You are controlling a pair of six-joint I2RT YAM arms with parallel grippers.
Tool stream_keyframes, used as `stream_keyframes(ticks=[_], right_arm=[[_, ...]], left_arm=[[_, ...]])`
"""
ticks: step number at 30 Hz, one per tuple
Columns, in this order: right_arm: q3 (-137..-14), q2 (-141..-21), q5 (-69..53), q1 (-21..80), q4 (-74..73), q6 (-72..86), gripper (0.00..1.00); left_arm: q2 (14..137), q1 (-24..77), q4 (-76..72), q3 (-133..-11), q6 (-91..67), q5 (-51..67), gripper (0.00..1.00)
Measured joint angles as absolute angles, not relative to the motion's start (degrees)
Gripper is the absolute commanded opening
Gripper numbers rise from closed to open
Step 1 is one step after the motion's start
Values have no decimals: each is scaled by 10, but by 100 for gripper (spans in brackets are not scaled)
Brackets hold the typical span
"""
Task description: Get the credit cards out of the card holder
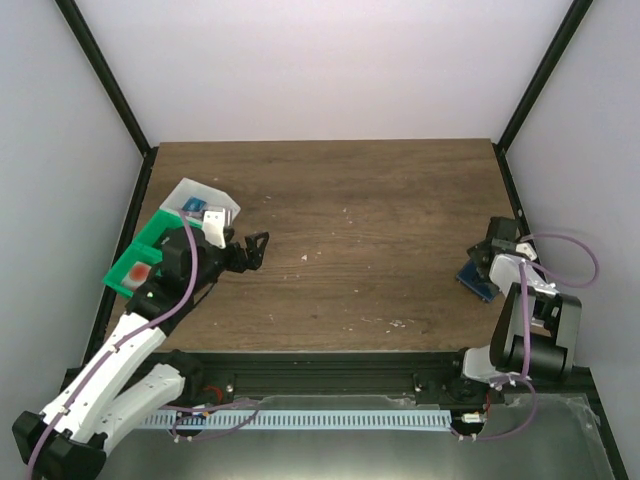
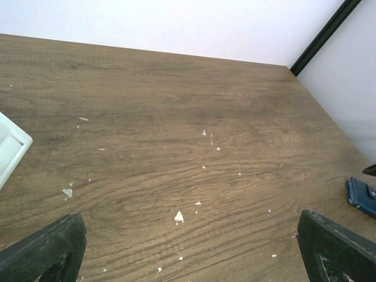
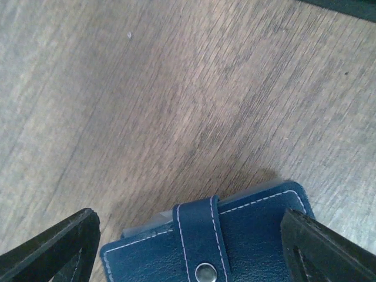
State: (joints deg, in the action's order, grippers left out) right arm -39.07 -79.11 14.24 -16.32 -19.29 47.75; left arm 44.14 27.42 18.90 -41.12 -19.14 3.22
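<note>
The card holder (image 3: pixel 247 241), a dark blue stitched wallet, lies on the wood at the right side of the table (image 1: pixel 478 283). Its strap is snapped shut, and grey sleeve edges peek out at its top. My right gripper (image 3: pixel 188 222) hangs just above it, open, one finger on each side; the right finger overlaps the holder's edge. It stands low at the holder's far side (image 1: pixel 488 257). One pale credit card with a red blotch (image 1: pixel 138 270) lies in the green bin. My left gripper (image 1: pixel 255 248) is open and empty over bare wood (image 2: pixel 191 235).
A green bin (image 1: pixel 150 240) and a white bin (image 1: pixel 205 200) with a small blue item inside sit at the table's left edge. The white bin's corner (image 2: pixel 9 150) shows beside my left gripper. Black frame posts stand at the back corners. White crumbs dot the wood.
</note>
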Motion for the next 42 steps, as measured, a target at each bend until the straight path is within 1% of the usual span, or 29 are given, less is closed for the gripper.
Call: stream_keyframes(ticks=[5, 8, 11, 17, 21, 28, 32, 35, 36, 38, 42], right_arm=[[-381, -814, 135, -163, -167, 455, 86], [-381, -819, 127, -163, -153, 440, 81], [-374, -820, 89, -164, -125, 420, 79], [-351, -819, 3, -150, -86, 386, 78], [-333, -807, -39, -116, -71, 375, 77], [-329, -800, -85, 6, -74, 384, 76], [-340, -790, -88, 51, -107, 399, 76], [-356, -765, -66, 55, -150, 420, 76], [-360, -755, -56, 54, -164, 427, 74], [-363, -727, -35, 51, -189, 439, 64], [-359, -662, -8, 20, -227, 452, 51]], left_arm=[[447, 274, 189, -411, -190, 32, 100], [454, 274, 189, -411, -190, 32, 100], [460, 274, 189, -411, -190, 31, 100], [467, 274, 189, -411, -190, 27, 100], [467, 274, 189, -411, -190, 22, 99], [466, 274, 190, -411, -188, 11, 99], [461, 274, 190, -411, -188, 7, 99], [459, 274, 190, -411, -188, 5, 99], [459, 274, 190, -411, -188, 5, 99], [459, 274, 191, -411, -187, 5, 99], [459, 274, 191, -411, -184, 5, 99]])
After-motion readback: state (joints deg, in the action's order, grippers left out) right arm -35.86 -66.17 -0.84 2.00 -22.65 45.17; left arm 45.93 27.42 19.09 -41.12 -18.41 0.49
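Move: The card holder lies flat just under the right hand's open fingers, about 4 cm back and 2 cm to the left, with its middle some 4 cm lower. The white flecks on the table are roughly 26 cm left of that hand and 15 cm back. From the left hand the holder is far off, about 60 cm to the right, 2 cm back and 23 cm below. The right hand sweeps about 18 cm left, dragging the card holder, then backs right and rises, fingers narrowing. ##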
